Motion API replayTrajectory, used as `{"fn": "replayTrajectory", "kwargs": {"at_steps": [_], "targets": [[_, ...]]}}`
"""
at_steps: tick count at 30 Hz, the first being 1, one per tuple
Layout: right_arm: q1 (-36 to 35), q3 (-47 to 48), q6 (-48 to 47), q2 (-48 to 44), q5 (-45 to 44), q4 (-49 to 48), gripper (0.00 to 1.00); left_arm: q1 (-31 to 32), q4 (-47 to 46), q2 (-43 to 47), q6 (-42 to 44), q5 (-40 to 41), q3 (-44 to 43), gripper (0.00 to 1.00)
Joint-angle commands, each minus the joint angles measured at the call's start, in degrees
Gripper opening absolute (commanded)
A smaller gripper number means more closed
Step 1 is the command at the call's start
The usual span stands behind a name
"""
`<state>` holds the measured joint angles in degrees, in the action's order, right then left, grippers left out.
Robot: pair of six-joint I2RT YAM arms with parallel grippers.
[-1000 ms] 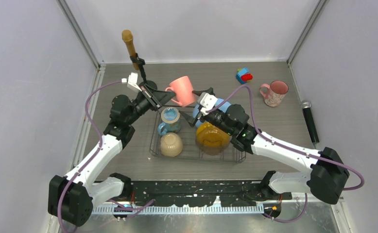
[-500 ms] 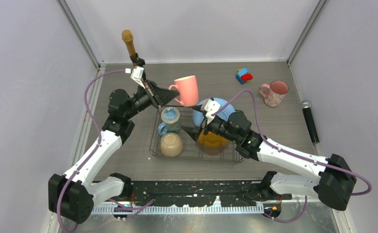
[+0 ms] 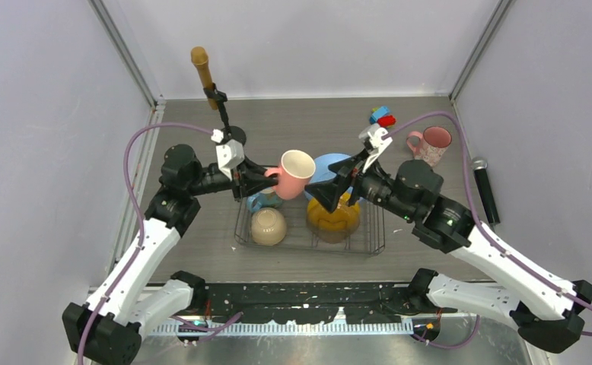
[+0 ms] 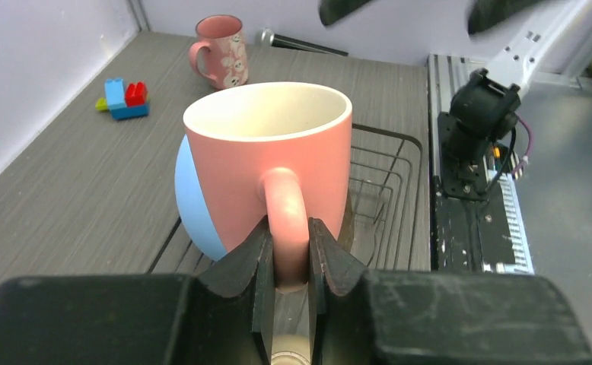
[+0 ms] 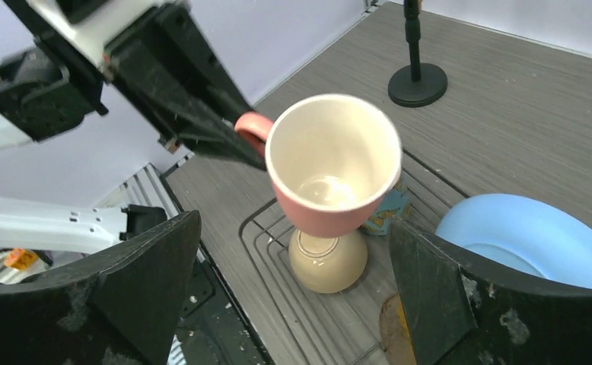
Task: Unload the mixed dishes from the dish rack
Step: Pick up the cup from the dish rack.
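Note:
My left gripper (image 3: 266, 180) (image 4: 287, 228) is shut on the handle of a plain pink mug (image 3: 294, 173) (image 4: 270, 152), which hangs above the dish rack (image 3: 369, 243) with its mouth turned toward the right arm. My right gripper (image 3: 329, 185) (image 5: 293, 224) stands wide open just right of the mug (image 5: 331, 163), holding nothing. In the rack are an upside-down beige bowl (image 3: 268, 226) (image 5: 331, 262), a blue mug (image 3: 261, 201) mostly hidden under the pink one, a yellow plate (image 3: 335, 217) and a light-blue plate (image 3: 325, 169) (image 5: 536, 236). A speckled pink mug (image 3: 431, 144) (image 4: 223, 57) stands on the table at the back right.
A brown microphone (image 3: 200, 65) on a black stand (image 5: 417, 80) is at the back left. A red-blue toy block (image 3: 383, 115) (image 4: 125, 97) lies near the back right, and a black microphone (image 3: 485, 186) along the right edge.
The left gripper has brought the pink mug forward over the rack, tipping its mouth rightward. The right arm has risen from the plates, and its open jaws now face the mug.

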<state>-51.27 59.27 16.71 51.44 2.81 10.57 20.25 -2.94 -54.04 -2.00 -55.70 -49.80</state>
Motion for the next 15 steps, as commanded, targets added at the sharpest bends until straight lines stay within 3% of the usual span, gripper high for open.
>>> {"fn": "replayTrajectory", "kwargs": {"at_steps": [1,7,15], "targets": [[0.0,5.8,5.8,-1.3,-7.1,10.0,0.97,0.0,-0.6,5.5,11.7,-9.2,2.4,0.00],[0.0,15.0,5.9,5.6,-2.8,23.5,0.85,0.0,-2.6,10.4,12.4,-10.7,7.1,0.00],[0.0,18.4,4.9,11.6,7.9,29.4,0.68,0.0,0.7,12.7,15.2,-12.0,7.8,0.00]]}}
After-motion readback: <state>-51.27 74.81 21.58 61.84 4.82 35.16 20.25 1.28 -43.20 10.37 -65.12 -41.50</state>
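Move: The pink cup hangs by its handle from the left fingers, its middle some 6 cm right of that hand and 1 cm ahead; the open right gripper waits about 13 cm right of the left hand, 4 cm back and 4 cm higher. From the right hand the cup is roughly 5 cm ahead, 7 cm left, 4 cm below. Some 25 cm beneath the right hand, the amber dish is 2 cm ahead and 3 cm right; the blue plate stands 12 cm ahead, 5 cm right, 20 cm down. The pink cup, still pinched by its handle, is carried back about 6 cm and slightly down by the left hand, swinging some 10 degrees clockwise, so its open rim comes before the right gripper. The right hand first drifts right and up a couple of centimetres, then returns left and sinks to about 3 cm below its start, tipping some 20 degrees while its fingers partly close. ##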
